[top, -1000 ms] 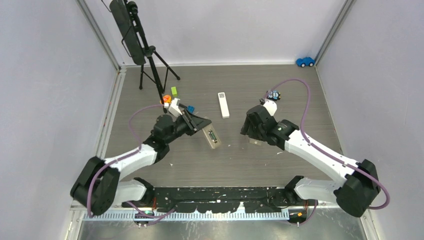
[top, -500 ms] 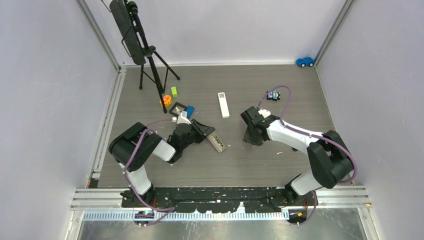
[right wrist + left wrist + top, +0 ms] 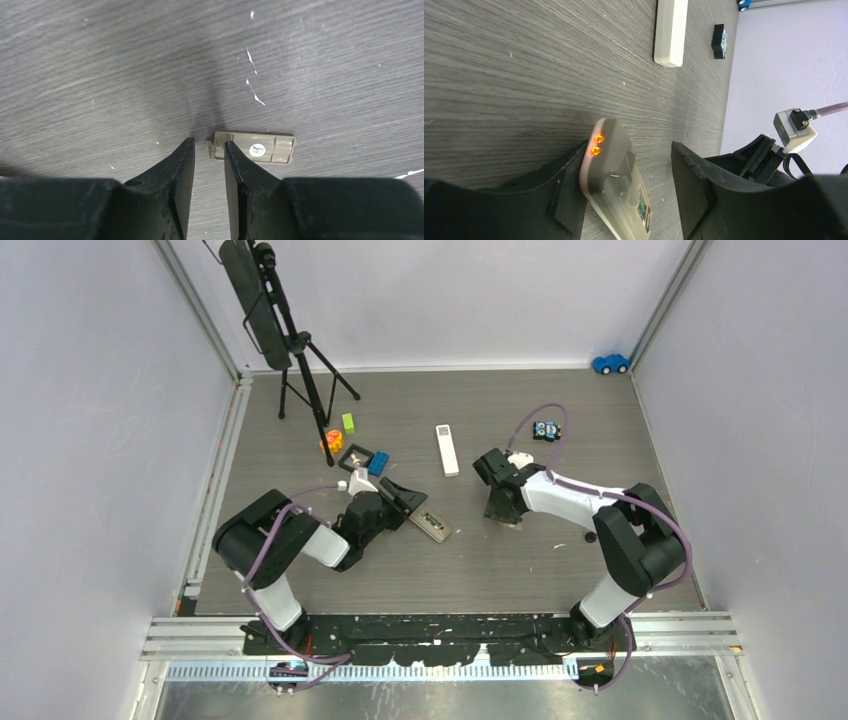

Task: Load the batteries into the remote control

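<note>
A beige remote control lies on the table with its battery bay uncovered. In the left wrist view the remote control leans against one finger of my open left gripper, with a clear gap to the other finger; two orange dots glow at its end. Its beige battery cover lies flat on the table, just past the tips of my right gripper. That gripper's jaws stand narrowly apart with nothing between them. I cannot make out any batteries.
A white remote lies at mid-table. Coloured blocks and a blue block sit behind my left gripper, near a black tripod. A small black toy and a blue car are at the back right.
My left gripper has lowered the beige remote to the table and opened off it. My right gripper has come down by the battery cover and its jaws have narrowed.
</note>
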`<state>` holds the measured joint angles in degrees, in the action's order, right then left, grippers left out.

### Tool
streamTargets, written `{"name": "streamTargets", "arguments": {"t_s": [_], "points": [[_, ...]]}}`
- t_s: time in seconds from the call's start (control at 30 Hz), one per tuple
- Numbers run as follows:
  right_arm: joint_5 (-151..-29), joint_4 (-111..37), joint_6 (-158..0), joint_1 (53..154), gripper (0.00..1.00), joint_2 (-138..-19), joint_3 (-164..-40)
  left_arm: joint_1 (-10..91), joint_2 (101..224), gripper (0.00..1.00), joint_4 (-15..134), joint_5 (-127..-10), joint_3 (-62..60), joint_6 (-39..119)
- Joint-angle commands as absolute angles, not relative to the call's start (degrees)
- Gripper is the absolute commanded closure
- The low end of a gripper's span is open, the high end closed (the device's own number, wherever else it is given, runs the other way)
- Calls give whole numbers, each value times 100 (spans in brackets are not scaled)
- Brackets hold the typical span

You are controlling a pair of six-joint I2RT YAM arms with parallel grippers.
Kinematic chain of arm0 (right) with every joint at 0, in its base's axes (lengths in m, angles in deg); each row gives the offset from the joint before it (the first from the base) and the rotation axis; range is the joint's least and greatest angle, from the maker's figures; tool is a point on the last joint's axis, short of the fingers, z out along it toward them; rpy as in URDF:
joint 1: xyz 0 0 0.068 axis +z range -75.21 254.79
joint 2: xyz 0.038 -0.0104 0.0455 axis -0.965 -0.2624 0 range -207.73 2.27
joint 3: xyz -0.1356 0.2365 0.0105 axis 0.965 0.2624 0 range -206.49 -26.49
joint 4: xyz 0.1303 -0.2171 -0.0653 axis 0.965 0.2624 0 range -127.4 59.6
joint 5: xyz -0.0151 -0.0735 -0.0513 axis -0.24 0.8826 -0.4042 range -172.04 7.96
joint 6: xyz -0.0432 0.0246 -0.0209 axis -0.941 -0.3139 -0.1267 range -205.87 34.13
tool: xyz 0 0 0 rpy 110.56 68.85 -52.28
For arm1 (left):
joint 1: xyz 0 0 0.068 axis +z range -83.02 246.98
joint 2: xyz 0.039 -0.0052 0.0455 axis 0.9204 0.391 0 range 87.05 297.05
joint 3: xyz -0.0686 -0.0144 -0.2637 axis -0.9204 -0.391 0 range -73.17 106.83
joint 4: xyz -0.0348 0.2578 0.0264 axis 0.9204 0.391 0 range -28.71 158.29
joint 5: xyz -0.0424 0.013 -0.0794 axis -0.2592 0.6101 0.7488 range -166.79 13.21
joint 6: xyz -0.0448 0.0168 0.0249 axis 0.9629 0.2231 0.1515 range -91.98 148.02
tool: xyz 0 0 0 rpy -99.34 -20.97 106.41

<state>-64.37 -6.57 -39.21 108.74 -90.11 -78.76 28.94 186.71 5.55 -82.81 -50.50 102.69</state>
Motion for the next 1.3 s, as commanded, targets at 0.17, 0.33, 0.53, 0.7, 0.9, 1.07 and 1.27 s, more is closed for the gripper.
{"name": "streamTargets", "arguments": {"t_s": [0.17,0.33,0.53,0.7,0.9,1.07,1.27], "points": [[-6033,-579,-4039,10854,72,-9257,-8196,2799,17246,31,3726,-8974,-4628,10149],[-6086,-378,-4095,10863,89,-9203,-8272,2787,16726,22,5677,-9163,-4117,9846],[-6539,-566,-3973,10863,100,-8692,-8146,2786,16408,9,6434,-8998,-3975,9547],[-7062,-1103,-3606,10863,100,-7829,-7839,2786,16143,8,6601,-8893,-4003,9202],[-8095,-2805,-2574,10862,100,-6629,-6935,2836,15620,8,6688,-8585,-3884,8486],[-8759,-4509,-1476,10878,100,-6096,-6268,3172,15326,11,5881,-7003,-3836,7977],[-8965,-5185,-826,10884,100,-5428,-6206,3253,14990,8,4596,-5066,-3872,6801]]}}
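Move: The battery cover lies flat under the right fingertips, its middle about 2 cm right, 1 cm ahead and 1 cm below; from the left hand it is some 15 cm right and 4 cm back. The opened remote sits at the left fingers, its middle roughly 4 cm back, 1 cm right and 3 cm below. The white remote lies about 9 cm ahead and 4 cm right of the left hand. Right hand pinches the cover's left end and rises leftward about 15 cm; left opens wider, backs off, rises. ##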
